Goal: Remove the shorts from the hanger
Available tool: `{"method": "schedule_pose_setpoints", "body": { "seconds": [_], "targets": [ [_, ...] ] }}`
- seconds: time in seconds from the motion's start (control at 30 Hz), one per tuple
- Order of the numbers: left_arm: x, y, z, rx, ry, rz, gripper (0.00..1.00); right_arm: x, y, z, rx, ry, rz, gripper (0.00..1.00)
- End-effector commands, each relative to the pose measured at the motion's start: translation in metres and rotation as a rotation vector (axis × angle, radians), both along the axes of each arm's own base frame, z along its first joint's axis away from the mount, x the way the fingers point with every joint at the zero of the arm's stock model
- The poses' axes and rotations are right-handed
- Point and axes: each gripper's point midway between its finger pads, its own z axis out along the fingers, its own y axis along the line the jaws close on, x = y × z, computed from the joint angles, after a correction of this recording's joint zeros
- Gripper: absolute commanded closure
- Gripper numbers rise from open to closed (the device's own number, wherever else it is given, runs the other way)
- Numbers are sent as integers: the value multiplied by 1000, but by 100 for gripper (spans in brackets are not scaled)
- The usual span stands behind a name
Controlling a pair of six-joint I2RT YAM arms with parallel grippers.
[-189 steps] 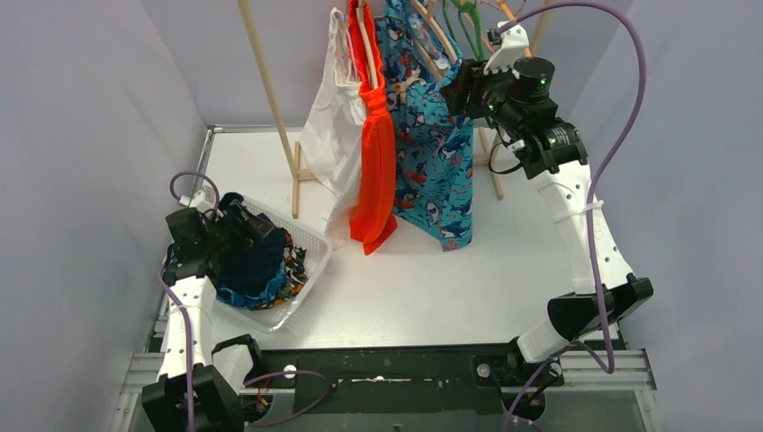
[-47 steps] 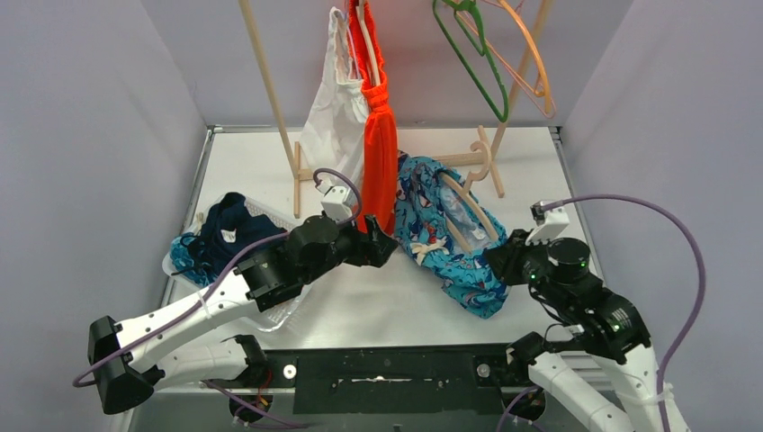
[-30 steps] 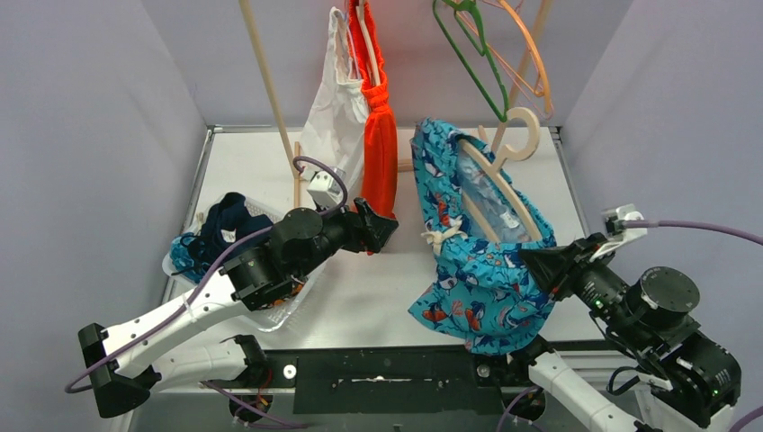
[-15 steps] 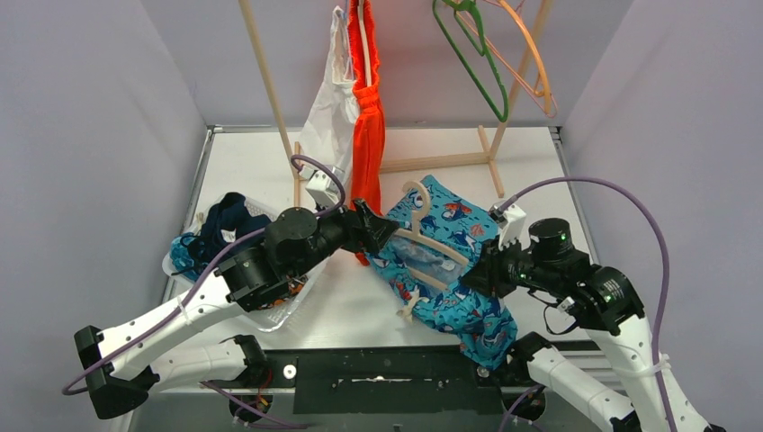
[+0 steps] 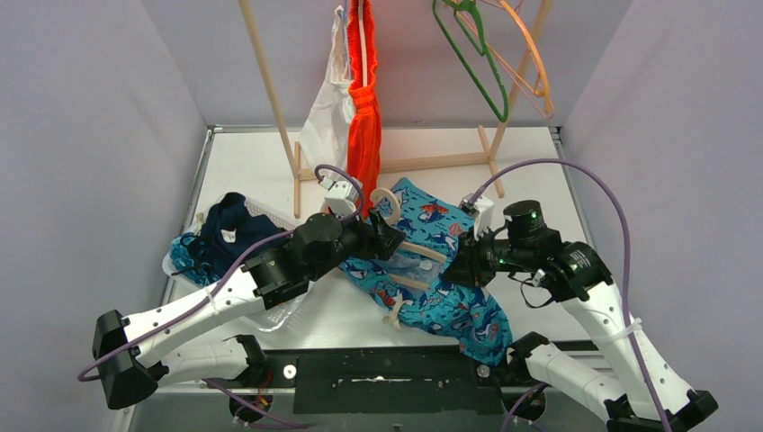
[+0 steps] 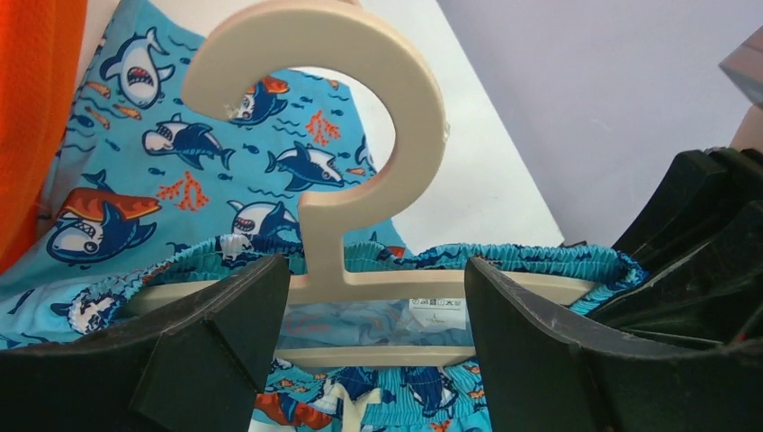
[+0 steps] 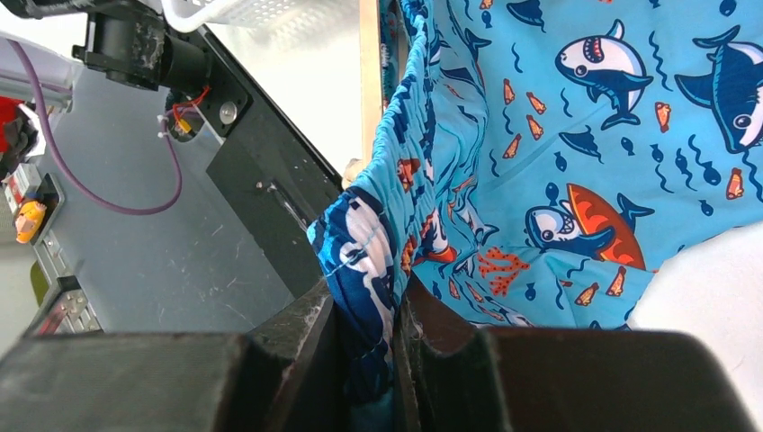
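Observation:
The teal shark-print shorts [image 5: 454,306] are held above the table, still threaded on a beige wooden hanger [image 5: 423,255] whose hook [image 5: 385,200] points toward the rack. My left gripper [image 5: 389,241] is open, one finger on each side of the hanger's neck; in the left wrist view the hanger [image 6: 409,135] stands between the jaws of the left gripper [image 6: 376,281], above the waistband. My right gripper [image 5: 453,270] is shut on a bunched edge of the shorts [image 7: 576,135]; the fabric is pinched in the right gripper [image 7: 369,315].
Bright orange shorts [image 5: 363,135] and a white garment [image 5: 331,117] hang from the wooden rack [image 5: 265,81]. Empty green [image 5: 474,54] and orange [image 5: 529,63] hangers hang at the back right. A white basket [image 5: 266,211] at left holds navy shorts [image 5: 229,236] and others.
The right gripper has brought the shorts and hanger down from the rack and a little leftward. The left gripper has slid right, and its jaws now straddle the hanger's neck.

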Motion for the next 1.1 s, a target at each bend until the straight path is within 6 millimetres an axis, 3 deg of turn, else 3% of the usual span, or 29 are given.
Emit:
{"method": "schedule_pose_setpoints", "body": {
  "seconds": [0.0,0.2,0.43,0.7,0.83,0.93,1.07],
  "targets": [
    [12,2,7,-70,-26,80,31,10,15,25,81,-101,62,100],
    [22,0,-9,-54,-2,84,40,13,16,36,92,-112,45,100],
    [22,-10,8,-105,-37,35,52,12,23,42,133,-97,54,100],
    [20,-15,-6,-89,-11,9,65,11,26,48,157,-103,76,100],
    [17,-13,-11,-78,4,3,87,12,25,50,155,-116,64,100],
    [17,-8,-9,-88,1,19,98,18,22,51,136,-133,35,94],
    [19,0,-6,-90,-4,56,100,32,14,50,89,-164,-45,79]
  ]
}}
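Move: Just ahead of the open left hand, the neck of the pale hanger lies about 2 cm forward and 4 cm below, some 1 cm to its right. The hanger's hook stands about 5 cm ahead and 1 cm to the left of this hand, slightly below. The orange shorts' lower end hangs roughly 6 cm ahead and 6 cm left. From the right hand, which holds the waistband, the neck is about 10 cm left and 6 cm ahead, near its height. Sinking about 3.5 cm and easing some 2 cm forward, the left hand comes down over the hanger's neck, bobs up a centimetre and settles again. Its fingers close from wide open until they pinch the neck just under the hook. The right hand stays nearly in place, keeping its pinch on the waistband of the blue shark shorts. ##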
